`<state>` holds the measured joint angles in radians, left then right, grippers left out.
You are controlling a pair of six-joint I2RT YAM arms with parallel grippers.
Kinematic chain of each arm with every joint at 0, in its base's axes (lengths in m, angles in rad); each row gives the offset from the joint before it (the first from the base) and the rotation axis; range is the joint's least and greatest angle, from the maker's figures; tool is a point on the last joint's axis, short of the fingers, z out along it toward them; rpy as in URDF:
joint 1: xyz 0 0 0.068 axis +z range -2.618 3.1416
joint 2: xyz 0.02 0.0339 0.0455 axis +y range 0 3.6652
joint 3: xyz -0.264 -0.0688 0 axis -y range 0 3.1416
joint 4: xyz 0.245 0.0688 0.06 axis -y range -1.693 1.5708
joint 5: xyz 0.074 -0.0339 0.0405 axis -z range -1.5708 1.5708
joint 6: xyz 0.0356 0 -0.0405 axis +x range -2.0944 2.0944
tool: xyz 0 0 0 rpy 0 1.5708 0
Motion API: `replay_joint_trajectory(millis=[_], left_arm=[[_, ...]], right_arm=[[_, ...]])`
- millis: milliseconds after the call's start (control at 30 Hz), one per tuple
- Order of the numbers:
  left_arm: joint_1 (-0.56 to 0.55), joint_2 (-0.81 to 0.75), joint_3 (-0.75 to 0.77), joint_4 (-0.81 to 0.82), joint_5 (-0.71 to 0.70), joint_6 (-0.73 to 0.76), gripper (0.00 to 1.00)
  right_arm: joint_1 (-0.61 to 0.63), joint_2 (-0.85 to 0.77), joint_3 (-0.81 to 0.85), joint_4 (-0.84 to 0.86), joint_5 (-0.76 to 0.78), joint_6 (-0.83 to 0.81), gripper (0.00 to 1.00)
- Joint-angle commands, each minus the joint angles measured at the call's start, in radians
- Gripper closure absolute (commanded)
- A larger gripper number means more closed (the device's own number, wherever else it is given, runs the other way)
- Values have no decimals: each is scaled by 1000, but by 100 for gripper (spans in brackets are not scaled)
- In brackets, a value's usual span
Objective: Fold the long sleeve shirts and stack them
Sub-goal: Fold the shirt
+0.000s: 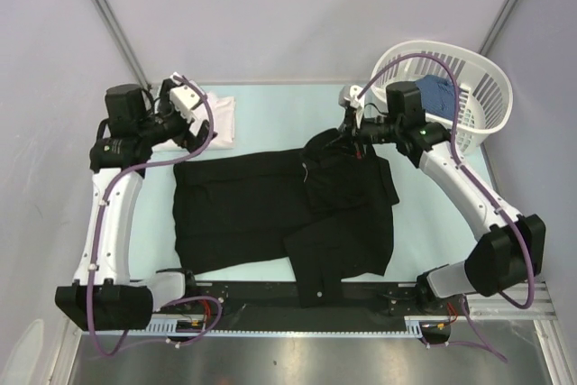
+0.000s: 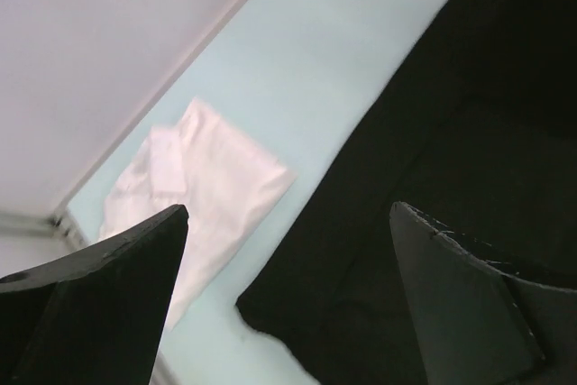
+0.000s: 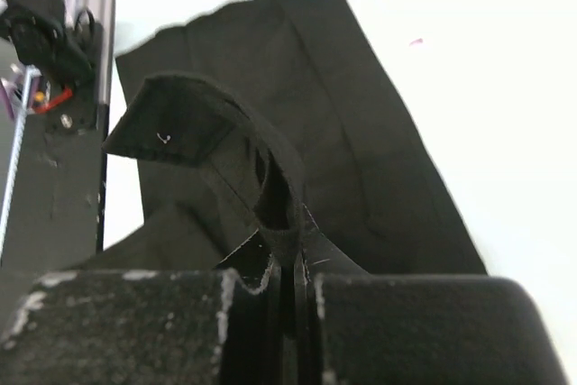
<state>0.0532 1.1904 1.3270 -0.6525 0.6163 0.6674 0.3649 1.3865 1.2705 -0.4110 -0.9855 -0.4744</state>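
The black long sleeve shirt [image 1: 252, 209] lies spread across the pale table, with its right part folded over on itself. My right gripper [image 1: 347, 139] is shut on a fold of that black cloth [image 3: 361, 132] at its far right corner and lifts it high; the pinched cloth stands up between the closed fingers [image 3: 293, 268]. My left gripper [image 1: 192, 137] hangs open above the shirt's far left corner [image 2: 469, 132], its fingers wide apart [image 2: 288, 214] with nothing between them. The white long sleeve shirt [image 1: 221, 119] lies folded at the far left, also in the left wrist view [image 2: 207, 178].
A white slatted basket [image 1: 491, 74] stands at the far right with a blue cloth [image 1: 439, 92] inside. A black rail [image 1: 270, 313] with the arm bases runs along the near edge. Grey walls close in the table's back and sides.
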Motion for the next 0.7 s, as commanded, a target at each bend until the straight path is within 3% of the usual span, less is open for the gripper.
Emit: replay_joint_trajectory(millis=[0,133,267,433,667], left_arm=[[-129,8,90,-114,96,-74,1],[-385,-3,91,-56,-2,-156,1],[-499,28,91,26,-81,-244,1],[-683,24,5,200,-231,-137,0],[-707,187,168,206,-156,-204,1]], right_arm=[[3,35,79,138,-106,141,100],[14,66,82,196,-117,217,100],[26,74,89,244,-95,296,100],[42,82,104,230,-99,298,100],[48,68,113,160,-76,189,100]])
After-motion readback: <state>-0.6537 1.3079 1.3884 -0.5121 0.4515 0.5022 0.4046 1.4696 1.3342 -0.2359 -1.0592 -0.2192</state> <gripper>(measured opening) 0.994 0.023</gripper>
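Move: The loose corner of the black shirt, hanging from the right gripper, is about 25 cm to the left hand's right, 9 cm back and 4 cm lower. On the table some 29 cm below the left hand, a pale cloth lies 12 cm ahead and 2 cm left, the shirt's flat left half 14 cm back and 10 cm right. From the right hand, that loose corner is 8 cm left, 7 cm back and slightly lower. The left hand, fingers staying wide open, sweeps about 22 cm to the right at nearly constant height and draws some 7 cm back, mostly early on, turning just under 30 degrees clockwise until its fingers straddle the loose corner hanging beside the right gripper, without closing. The right hand keeps its shut grip on the black cloth and brings it some 3 cm left and a little up to meet the left, its fingertips tipping up slightly. ##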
